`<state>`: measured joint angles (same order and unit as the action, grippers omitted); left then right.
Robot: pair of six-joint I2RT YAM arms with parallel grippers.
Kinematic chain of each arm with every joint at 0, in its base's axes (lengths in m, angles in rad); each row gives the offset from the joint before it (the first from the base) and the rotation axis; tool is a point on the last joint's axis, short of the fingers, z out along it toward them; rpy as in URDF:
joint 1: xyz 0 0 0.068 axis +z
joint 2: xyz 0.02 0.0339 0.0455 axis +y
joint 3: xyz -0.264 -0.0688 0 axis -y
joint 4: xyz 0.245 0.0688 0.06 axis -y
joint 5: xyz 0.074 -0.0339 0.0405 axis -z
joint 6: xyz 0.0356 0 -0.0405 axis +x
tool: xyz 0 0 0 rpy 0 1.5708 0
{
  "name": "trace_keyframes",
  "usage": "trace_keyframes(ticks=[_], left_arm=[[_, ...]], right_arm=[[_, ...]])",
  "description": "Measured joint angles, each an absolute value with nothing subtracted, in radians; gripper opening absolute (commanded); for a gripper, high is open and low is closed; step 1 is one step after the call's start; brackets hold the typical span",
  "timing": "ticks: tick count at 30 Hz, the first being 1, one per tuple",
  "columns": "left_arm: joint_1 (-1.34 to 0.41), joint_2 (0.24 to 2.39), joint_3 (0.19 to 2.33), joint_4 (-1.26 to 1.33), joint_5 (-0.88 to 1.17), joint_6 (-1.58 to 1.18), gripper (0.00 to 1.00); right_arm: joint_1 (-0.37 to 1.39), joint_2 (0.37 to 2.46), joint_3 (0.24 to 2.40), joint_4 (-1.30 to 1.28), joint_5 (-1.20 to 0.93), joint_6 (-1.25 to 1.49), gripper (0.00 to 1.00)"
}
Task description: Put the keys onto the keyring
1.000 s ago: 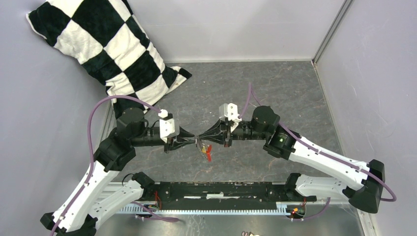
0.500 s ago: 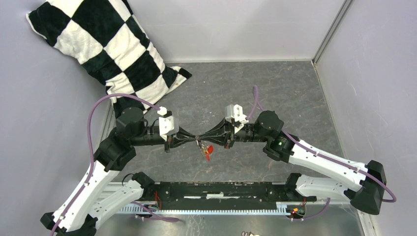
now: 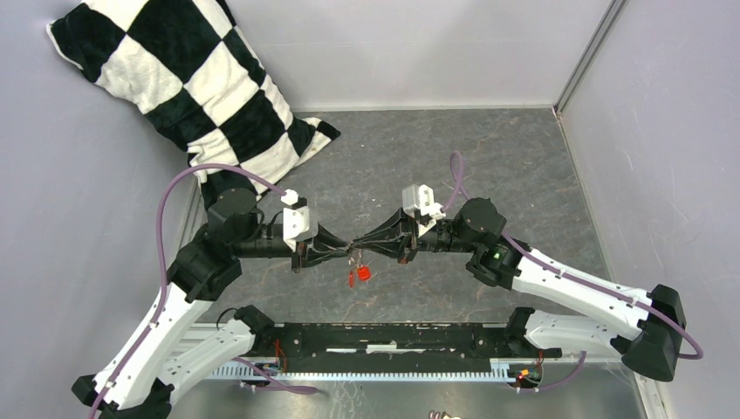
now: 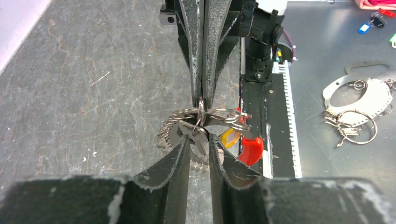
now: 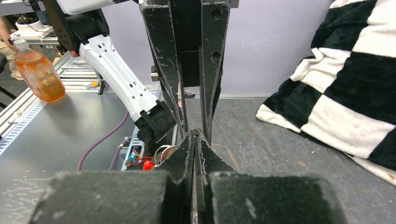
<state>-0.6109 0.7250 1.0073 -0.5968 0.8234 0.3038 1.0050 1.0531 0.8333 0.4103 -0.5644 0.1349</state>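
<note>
In the left wrist view the keyring [image 4: 219, 115], a thin silvery loop, hangs in mid-air between both grippers. My right gripper [image 4: 201, 100] comes in from the top and is shut on the ring's wire. A silvery key [image 4: 201, 139] on the ring lies in the narrow gap of my left gripper [image 4: 200, 141], whose jaws are slightly parted. More key teeth [image 4: 163, 136] show at the left. A yellow key head [image 4: 229, 136] and a red plastic piece [image 4: 251, 150] hang at the right. From above, the left gripper [image 3: 348, 250] and right gripper [image 3: 363, 249] meet tip to tip, with the red piece [image 3: 359, 275] dangling below.
A black-and-white checked pillow [image 3: 183, 78] leans in the back left corner. The black rail [image 3: 384, 336] runs along the near edge. Off the table lie another ring of keys [image 4: 355, 127] by a white plate [image 4: 359, 93], and an orange bottle [image 5: 39, 74].
The left jaws have pinched a little closer and are still closing. The red piece has swung down and left beneath the tips. The right arm barely moved.
</note>
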Motion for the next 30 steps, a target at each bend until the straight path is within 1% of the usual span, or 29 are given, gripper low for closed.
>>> trace_keyframes(ticks=[5,15,30], left_arm=[[-0.611,0.733,1.013,-0.597,0.824,0.303,0.21],[-0.611,0.733,1.016,-0.596,0.827,0.302,0.03],[-0.611,0.737,0.987,-0.572,0.871,0.302,0.02]], right_arm=[[1.005,1.053,0.828,0.416,-0.568,0.135,0.00],[1.003,1.053,0.820,0.425,-0.579,0.136,0.00],[1.003,1.055,0.752,0.616,-0.583,0.244,0.00]])
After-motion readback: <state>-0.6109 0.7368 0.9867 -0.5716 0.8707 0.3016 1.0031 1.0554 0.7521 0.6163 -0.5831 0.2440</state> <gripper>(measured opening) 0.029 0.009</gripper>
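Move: The flat metal key on the keyring sits right between the slightly parted left fingertips, about 1 cm to that hand's right and at its height. From the left hand, the red key cap hangs some 5 cm back, 2 cm right and 5 cm down; the yellow key cap is about 3 cm back, 1 cm right and 4 cm down. From the right hand, whose shut tips hold a ring, the metal key lies level fore and aft, about 1 cm left and 3 cm below. Keep the left gripper in place below the right tips and close its fingers from about a quarter open to nearly shut, pinching the flat metal key; then ease it down about half a centimetre. Keep the right gripper shut on its ring while drawing it back about 1 cm and slightly up, tilting its fingertips upward some 5 degrees. ##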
